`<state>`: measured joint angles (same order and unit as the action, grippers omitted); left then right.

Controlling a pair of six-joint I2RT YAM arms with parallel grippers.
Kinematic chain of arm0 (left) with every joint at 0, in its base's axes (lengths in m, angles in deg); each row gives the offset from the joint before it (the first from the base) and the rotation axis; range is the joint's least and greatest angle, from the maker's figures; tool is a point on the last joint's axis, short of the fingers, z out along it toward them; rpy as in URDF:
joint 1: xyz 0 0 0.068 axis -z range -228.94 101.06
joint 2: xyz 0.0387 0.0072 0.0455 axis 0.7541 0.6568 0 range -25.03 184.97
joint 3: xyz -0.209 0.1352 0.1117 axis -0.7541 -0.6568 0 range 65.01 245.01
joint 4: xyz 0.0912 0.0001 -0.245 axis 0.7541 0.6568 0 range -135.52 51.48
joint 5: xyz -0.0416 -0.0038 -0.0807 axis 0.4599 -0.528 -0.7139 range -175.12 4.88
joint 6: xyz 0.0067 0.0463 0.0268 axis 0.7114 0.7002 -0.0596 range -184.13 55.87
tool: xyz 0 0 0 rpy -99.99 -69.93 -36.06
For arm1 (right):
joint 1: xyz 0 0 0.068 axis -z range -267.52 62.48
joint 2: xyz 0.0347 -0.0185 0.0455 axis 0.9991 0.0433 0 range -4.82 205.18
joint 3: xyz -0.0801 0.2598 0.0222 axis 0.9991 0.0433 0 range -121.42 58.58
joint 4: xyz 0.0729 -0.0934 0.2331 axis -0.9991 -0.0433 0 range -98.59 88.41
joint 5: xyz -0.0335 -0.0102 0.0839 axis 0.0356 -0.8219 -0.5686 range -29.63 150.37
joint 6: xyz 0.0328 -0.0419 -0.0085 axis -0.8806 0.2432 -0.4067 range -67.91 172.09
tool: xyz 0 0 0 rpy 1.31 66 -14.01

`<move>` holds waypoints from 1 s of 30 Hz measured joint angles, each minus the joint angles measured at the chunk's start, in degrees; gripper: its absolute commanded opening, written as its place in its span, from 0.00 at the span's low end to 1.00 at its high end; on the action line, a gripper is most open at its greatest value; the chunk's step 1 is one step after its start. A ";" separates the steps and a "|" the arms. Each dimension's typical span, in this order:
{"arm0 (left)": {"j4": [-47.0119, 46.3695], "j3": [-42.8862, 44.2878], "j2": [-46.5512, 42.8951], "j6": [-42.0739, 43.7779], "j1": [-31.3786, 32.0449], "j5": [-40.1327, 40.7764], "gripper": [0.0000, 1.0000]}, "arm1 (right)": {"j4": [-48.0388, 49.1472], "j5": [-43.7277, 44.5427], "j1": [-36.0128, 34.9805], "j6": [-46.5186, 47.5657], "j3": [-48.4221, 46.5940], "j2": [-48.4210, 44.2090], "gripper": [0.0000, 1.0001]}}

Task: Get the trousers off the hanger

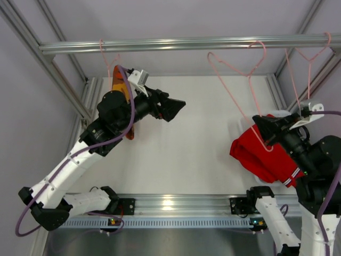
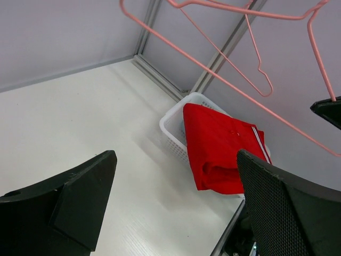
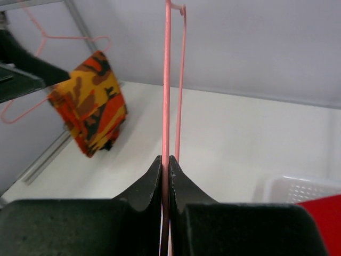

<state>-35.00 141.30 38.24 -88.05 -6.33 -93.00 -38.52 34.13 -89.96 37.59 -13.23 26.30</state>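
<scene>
Red trousers [image 1: 261,154] lie folded over a white basket [image 2: 173,125] at the right, off any hanger; they also show in the left wrist view [image 2: 218,146]. Orange-yellow patterned trousers [image 3: 93,106] hang from a pink hanger [image 3: 48,37] at the back left, partly hidden behind the left arm in the top view [image 1: 120,85]. My right gripper [image 3: 165,160] is shut on the wire of an empty pink hanger [image 3: 167,80] just above the red trousers [image 3: 325,208]. My left gripper [image 1: 170,109] is open in mid-air with nothing between its fingers [image 2: 69,208].
An aluminium rail [image 1: 181,44] spans the back and carries the hangers, including another empty pink one [image 1: 309,53] at the far right. Frame posts stand at both sides. The white basket [image 3: 298,189] sits against the right frame.
</scene>
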 measured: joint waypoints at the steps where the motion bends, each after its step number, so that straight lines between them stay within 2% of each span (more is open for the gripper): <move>1: 0.00 0.04 0.00 -0.13 -0.17 -0.02 0.99 | -0.96 2.51 0.00 0.61 -0.81 0.37 0.00; 8: 0.22 2.54 1.46 -1.27 -0.87 -0.07 0.99 | -3.54 16.24 0.00 3.93 -4.13 6.80 0.00; 16: 0.24 4.61 1.84 -1.38 -0.92 0.35 0.99 | -1.55 24.79 0.00 6.62 -4.20 13.35 0.00; 25: 1.11 3.52 0.24 -2.32 -3.67 1.49 0.99 | 5.66 28.17 0.48 9.68 -0.46 15.80 0.00; 30: 2.86 3.30 -0.94 -6.25 -10.01 0.83 0.99 | 7.85 27.58 2.78 10.64 1.29 17.57 0.00</move>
<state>-32.13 144.60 37.30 -94.30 -16.34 -92.17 -30.67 61.72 -87.18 48.24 -11.95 43.87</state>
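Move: Some 14 cm ahead of the right hand, 11 cm to its right and 13 cm above is the spot on the rod where the held hanger's hook is taken. The other empty hanger hangs about 14 cm ahead and 21 cm to the right, while the red trousers in the basket lie roughly 10 cm ahead, 16 cm right and 35 cm below. From the left hand, the camouflage trousers hang some 19 cm left, 7 cm ahead and 6 cm below. Carrying the empty hanger in shut fingers, the right hand sweeps about 13 cm forward and 10 cm right towards the rod, sinking some 4 cm and turning about 30 degrees clockwise. The open, empty left hand first lifts slightly, then swings left and forward towards the camouflage trousers, about 5 cm. ##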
